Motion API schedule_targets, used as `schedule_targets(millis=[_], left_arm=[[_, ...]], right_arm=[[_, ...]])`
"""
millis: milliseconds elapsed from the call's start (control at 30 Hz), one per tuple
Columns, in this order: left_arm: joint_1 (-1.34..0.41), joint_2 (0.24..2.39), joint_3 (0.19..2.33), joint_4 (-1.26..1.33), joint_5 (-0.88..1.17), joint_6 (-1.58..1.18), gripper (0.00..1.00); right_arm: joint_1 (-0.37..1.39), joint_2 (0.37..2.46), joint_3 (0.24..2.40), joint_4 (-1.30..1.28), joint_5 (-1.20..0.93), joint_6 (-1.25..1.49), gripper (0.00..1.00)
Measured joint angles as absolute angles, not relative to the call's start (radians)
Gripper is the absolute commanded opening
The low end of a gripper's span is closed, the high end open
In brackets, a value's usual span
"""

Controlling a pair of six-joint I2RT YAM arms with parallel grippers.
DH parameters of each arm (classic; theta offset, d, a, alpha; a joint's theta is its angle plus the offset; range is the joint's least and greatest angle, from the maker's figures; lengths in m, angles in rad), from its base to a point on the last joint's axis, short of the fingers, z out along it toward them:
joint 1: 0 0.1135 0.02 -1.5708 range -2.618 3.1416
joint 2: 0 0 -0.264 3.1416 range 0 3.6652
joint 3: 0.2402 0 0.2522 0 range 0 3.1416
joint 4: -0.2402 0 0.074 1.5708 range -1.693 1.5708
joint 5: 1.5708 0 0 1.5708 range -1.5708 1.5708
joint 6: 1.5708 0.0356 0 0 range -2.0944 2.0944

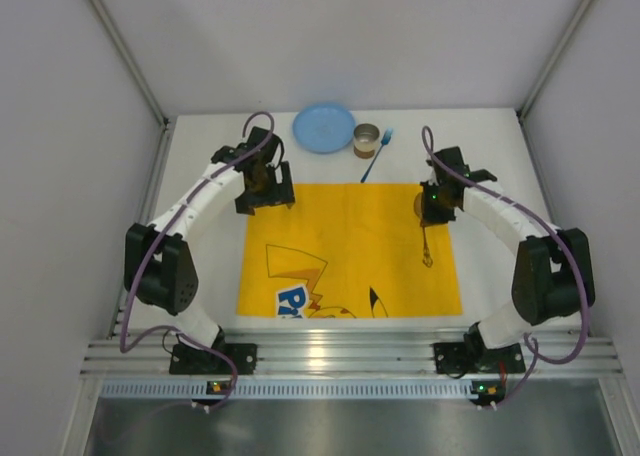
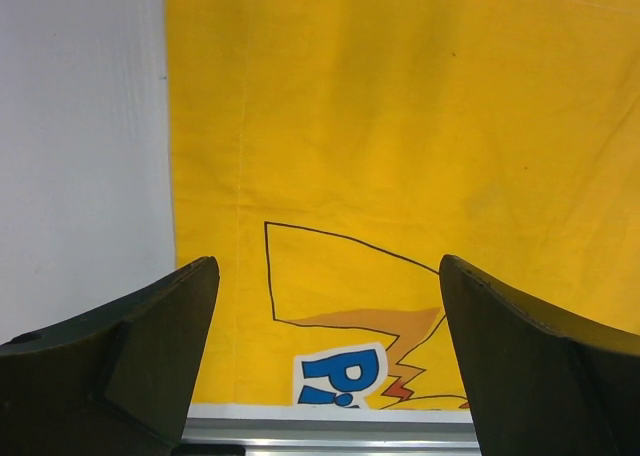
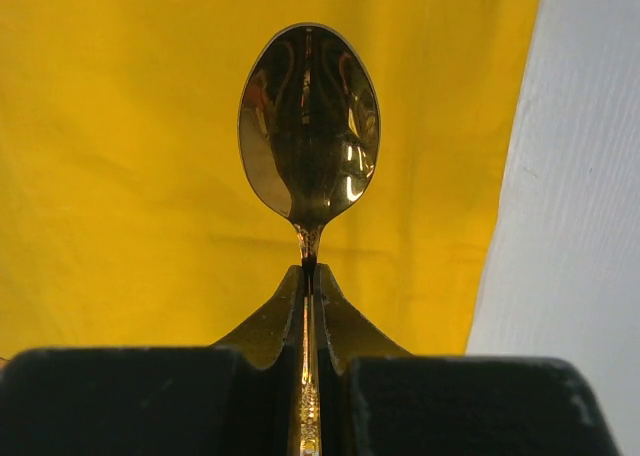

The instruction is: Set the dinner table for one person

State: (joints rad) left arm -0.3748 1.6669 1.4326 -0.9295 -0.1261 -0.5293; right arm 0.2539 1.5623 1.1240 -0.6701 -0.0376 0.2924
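Note:
A gold spoon is pinched at its neck by my right gripper, which is shut on it, bowl pointing past the fingertips. From above, the spoon and right gripper are over the right side of the yellow cartoon placemat on the white dinner table. My left gripper hovers at the placemat's far left corner. Its fingers stand wide apart with nothing between them, so the left gripper is open above the placemat.
At the far edge of the table sit a blue plate, a small metal cup and a blue fork. Grey walls enclose the table on three sides. A silver aluminium rail runs along the near edge.

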Motion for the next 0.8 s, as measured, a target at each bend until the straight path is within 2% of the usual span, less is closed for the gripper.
schedule_targets(millis=[300,367,467,500,567,600,800], left_arm=[[-0.38,1.664,1.424,-0.897,-0.109,-0.543,0.97],[-0.381,1.661,1.411,-0.892,-0.109,-0.546,0.97],[-0.381,1.656,1.392,-0.892,-0.109,-0.548,0.97],[-0.381,1.654,1.388,-0.892,-0.109,-0.548,0.97],[-0.381,1.652,1.383,-0.892,-0.109,-0.55,0.97],[-0.381,1.65,1.381,-0.891,-0.109,-0.551,0.97],[-0.381,1.645,1.379,-0.89,-0.11,-0.552,0.97]], right_arm=[[0.253,1.49,0.977,-0.588,-0.046,0.289,0.0],[0.254,1.49,0.95,-0.573,-0.046,0.292,0.05],[0.257,1.49,0.922,-0.561,-0.046,0.3,0.13],[0.258,1.49,0.916,-0.56,-0.046,0.301,0.23],[0.26,1.49,0.91,-0.558,-0.046,0.308,0.33],[0.26,1.49,0.91,-0.557,-0.046,0.309,0.44],[0.26,1.49,0.944,-0.603,-0.036,0.307,0.62]])
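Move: The right hand holds the spoon by its neck, bowl pointing forward. The bare spot on the cloth for the spoon's middle lies about 8 cm back, 0 cm sideways and some 4 cm below. The cloth's right edge is level with the hand, 7 cm to its right. The fork lies roughly 22 cm ahead and 8 cm left, the cup 26 cm ahead and 10 cm left. From the left hand, that spot is about 26 cm right, 10 cm back and 9 cm below. Spoon still pinched, the right hand lowers it onto the right part of the yellow cloth, going down and back towards its base by just under 4 cm each, without turning. At the bottom the fingers open to over half their range and let go of the handle, then the hand begins to lift, by about half a centimetre. ##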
